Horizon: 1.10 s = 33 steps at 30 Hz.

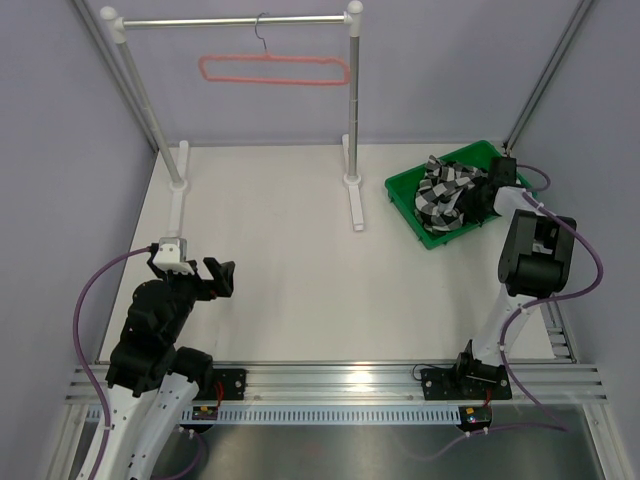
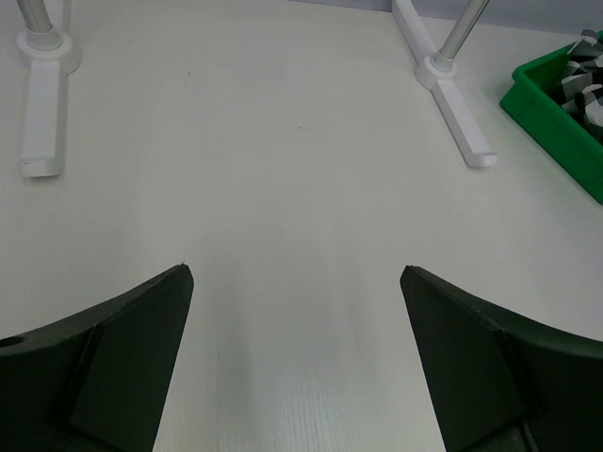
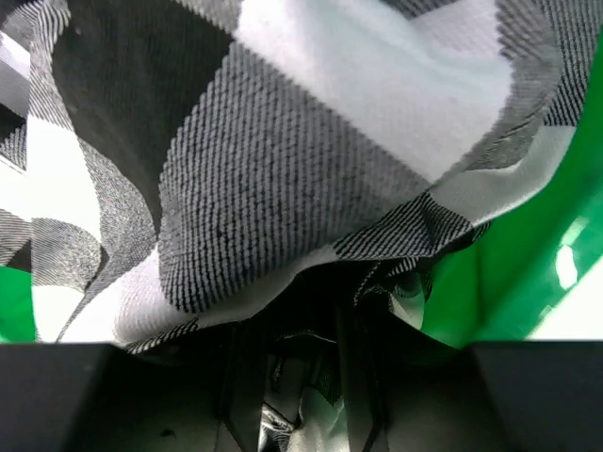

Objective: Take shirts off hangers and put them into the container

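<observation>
The black-and-white checked shirt (image 1: pixel 445 195) lies bunched in the green container (image 1: pixel 400 200) at the back right. My right gripper (image 1: pixel 490 190) reaches into the container from the right. In the right wrist view the shirt (image 3: pixel 283 141) drapes over the right gripper (image 3: pixel 292 377), with folds of cloth loose between its dark, opening fingers; green container wall (image 3: pixel 528 245) shows on the right. The salmon-pink hanger (image 1: pixel 272 70) hangs bare on the rail. My left gripper (image 1: pixel 222 278) (image 2: pixel 296 270) hovers wide open over the bare table at the near left.
The silver rail (image 1: pixel 235 20) spans the back on two posts, whose white feet (image 1: pixel 355 205) (image 1: pixel 178 205) stick out toward me on the table. The container's corner (image 2: pixel 556 113) shows at the right edge of the left wrist view.
</observation>
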Motion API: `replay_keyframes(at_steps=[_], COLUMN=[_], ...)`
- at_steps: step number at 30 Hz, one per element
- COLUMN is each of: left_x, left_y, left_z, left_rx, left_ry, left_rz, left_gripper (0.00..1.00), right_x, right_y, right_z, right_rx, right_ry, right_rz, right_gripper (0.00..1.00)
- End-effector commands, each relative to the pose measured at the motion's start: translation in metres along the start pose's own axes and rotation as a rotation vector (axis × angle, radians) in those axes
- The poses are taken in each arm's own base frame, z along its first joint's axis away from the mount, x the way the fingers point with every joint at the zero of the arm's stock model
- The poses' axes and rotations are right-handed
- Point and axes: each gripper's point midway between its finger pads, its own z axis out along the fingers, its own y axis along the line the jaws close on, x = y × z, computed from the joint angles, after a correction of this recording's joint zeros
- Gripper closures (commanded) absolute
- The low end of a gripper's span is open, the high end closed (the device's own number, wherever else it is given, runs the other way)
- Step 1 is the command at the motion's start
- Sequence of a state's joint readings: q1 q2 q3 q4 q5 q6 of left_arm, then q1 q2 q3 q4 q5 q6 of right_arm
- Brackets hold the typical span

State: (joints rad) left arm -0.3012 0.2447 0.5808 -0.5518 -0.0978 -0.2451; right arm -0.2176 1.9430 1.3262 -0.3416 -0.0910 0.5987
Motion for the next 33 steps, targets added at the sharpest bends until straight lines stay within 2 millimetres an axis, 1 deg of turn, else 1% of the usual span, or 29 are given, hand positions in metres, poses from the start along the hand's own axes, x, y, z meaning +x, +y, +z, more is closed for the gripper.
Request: replay_keyframes(at_steps=[1, 2, 3, 4, 6, 9, 10, 12, 13, 15, 16, 18, 19, 20, 21, 22, 23, 24, 25, 26, 27, 28, 29, 30, 31, 33], left_x=[-0.007, -0.007, -0.007, -0.007, -0.007, -0.007, -0.007, -0.007, -0.007, -0.007, -0.007, -0.007, -0.006, -0.006, -0.007, -0.007, -0.007, -0.007, -0.008, -0.007, -0.008, -0.008, -0.009, -0.009, -0.010, -0.010], left_y=[-0.005, -0.006, -0.006, -0.006, -0.006, -0.006, -0.006, -0.006, -0.006, -0.006, -0.006, -0.006, -0.006, -0.006, -0.006, -0.006, -0.006, -0.005, -0.005, -0.005, -0.004, -0.003, -0.003, -0.002, -0.002, -0.001], left_z=[0.002, 0.002, 0.002, 0.002, 0.002, 0.001, 0.002, 0.002, 0.002, 0.001, 0.002, 0.002, 0.002, 0.002, 0.002, 0.002, 0.001, 0.002, 0.001, 0.001, 0.001, 0.001, 0.000, 0.000, 0.000, 0.000], left_rx=[0.021, 0.023, 0.024, 0.026, 0.024, 0.024, 0.024, 0.026, 0.026, 0.026, 0.026, 0.025, 0.024, 0.024, 0.023, 0.024, 0.023, 0.021, 0.020, 0.018, 0.013, 0.010, 0.008, 0.002, 0.002, -0.003], left_ry=[-0.024, -0.024, -0.023, -0.024, -0.023, -0.025, -0.023, -0.024, -0.024, -0.026, -0.023, -0.023, -0.022, -0.022, -0.024, -0.023, -0.025, -0.026, -0.027, -0.026, -0.028, -0.029, -0.034, -0.035, -0.035, -0.036], left_rz=[-0.014, -0.016, -0.016, -0.016, -0.016, -0.016, -0.016, -0.014, -0.014, -0.014, -0.014, -0.014, -0.014, -0.014, -0.014, -0.014, -0.016, -0.016, -0.016, -0.016, -0.016, -0.016, -0.015, -0.015, -0.015, -0.017], left_gripper=[0.01, 0.01, 0.01, 0.01, 0.01, 0.01, 0.01, 0.01, 0.01, 0.01, 0.01, 0.01, 0.01, 0.01, 0.01, 0.01, 0.01, 0.01, 0.01, 0.01, 0.01, 0.01, 0.01, 0.01, 0.01, 0.01], right_x=[0.008, 0.010, 0.006, 0.008, 0.007, -0.002, -0.011, -0.018, -0.025, -0.032, -0.038, -0.040, -0.045, -0.047, -0.049, -0.050, -0.051, -0.051, -0.053, -0.056, -0.056, -0.059, -0.058, -0.058, -0.058, -0.054], right_y=[0.004, 0.006, 0.009, 0.003, 0.004, 0.010, 0.013, 0.015, 0.022, 0.025, 0.031, 0.035, 0.040, 0.043, 0.046, 0.047, 0.048, 0.047, 0.050, 0.052, 0.050, 0.053, 0.052, 0.051, 0.053, 0.048], right_z=[0.004, 0.004, 0.003, 0.004, 0.001, -0.015, -0.028, -0.042, -0.057, -0.072, -0.088, -0.103, -0.120, -0.128, -0.143, -0.152, -0.160, -0.168, -0.188, -0.200, -0.210, -0.237, -0.248, -0.263, -0.292, -0.315], right_rx=[0.031, 0.038, 0.041, 0.074, 0.086, 0.069, 0.062, 0.063, 0.044, 0.038, 0.016, -0.003, -0.027, -0.041, -0.061, -0.070, -0.080, -0.084, -0.106, -0.120, -0.118, -0.149, -0.155, -0.166, -0.203, -0.216], right_ry=[0.038, 0.042, 0.034, 0.045, 0.041, -0.007, -0.044, -0.081, -0.112, -0.144, -0.178, -0.206, -0.239, -0.254, -0.285, -0.301, -0.318, -0.332, -0.372, -0.397, -0.415, -0.469, -0.489, -0.516, -0.573, -0.622], right_rz=[-0.051, -0.059, -0.070, -0.078, -0.094, -0.104, -0.110, -0.119, -0.124, -0.132, -0.137, -0.141, -0.144, -0.147, -0.153, -0.154, -0.161, -0.162, -0.172, -0.175, -0.179, -0.182, -0.197, -0.201, -0.206, -0.216], right_gripper=[0.58, 0.57, 0.56, 0.55, 0.54, 0.53, 0.53, 0.53, 0.52, 0.52, 0.51, 0.49, 0.49, 0.49, 0.46, 0.45, 0.41, 0.34, 0.31, 0.30, 0.25, 0.23, 0.21, 0.19, 0.14, 0.11])
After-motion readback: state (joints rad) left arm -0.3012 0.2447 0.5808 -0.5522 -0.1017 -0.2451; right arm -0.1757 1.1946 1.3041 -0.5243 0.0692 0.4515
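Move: The right fingers are down in the plaid shirt near the container's near right side. The shirt's heap has its middle some 6 cm to the left and 2 cm farther out, about level in height; the container's middle is about 5 cm left and 3 cm ahead. The rack's right foot stands about 32 cm left and 4 cm ahead, a little lower. From the idle left hand the shirt lies about 28 cm ahead, 54 cm right and 19 cm below. Still touching the shirt, the right fingers linger low in the container for a moment, then come free and lift quickly, some 26 cm straight up at first, then also back about 9 cm towards the base. They spread from under half to nearly wide open, while the hand tips up from its steep downward pitch to point more forward. ##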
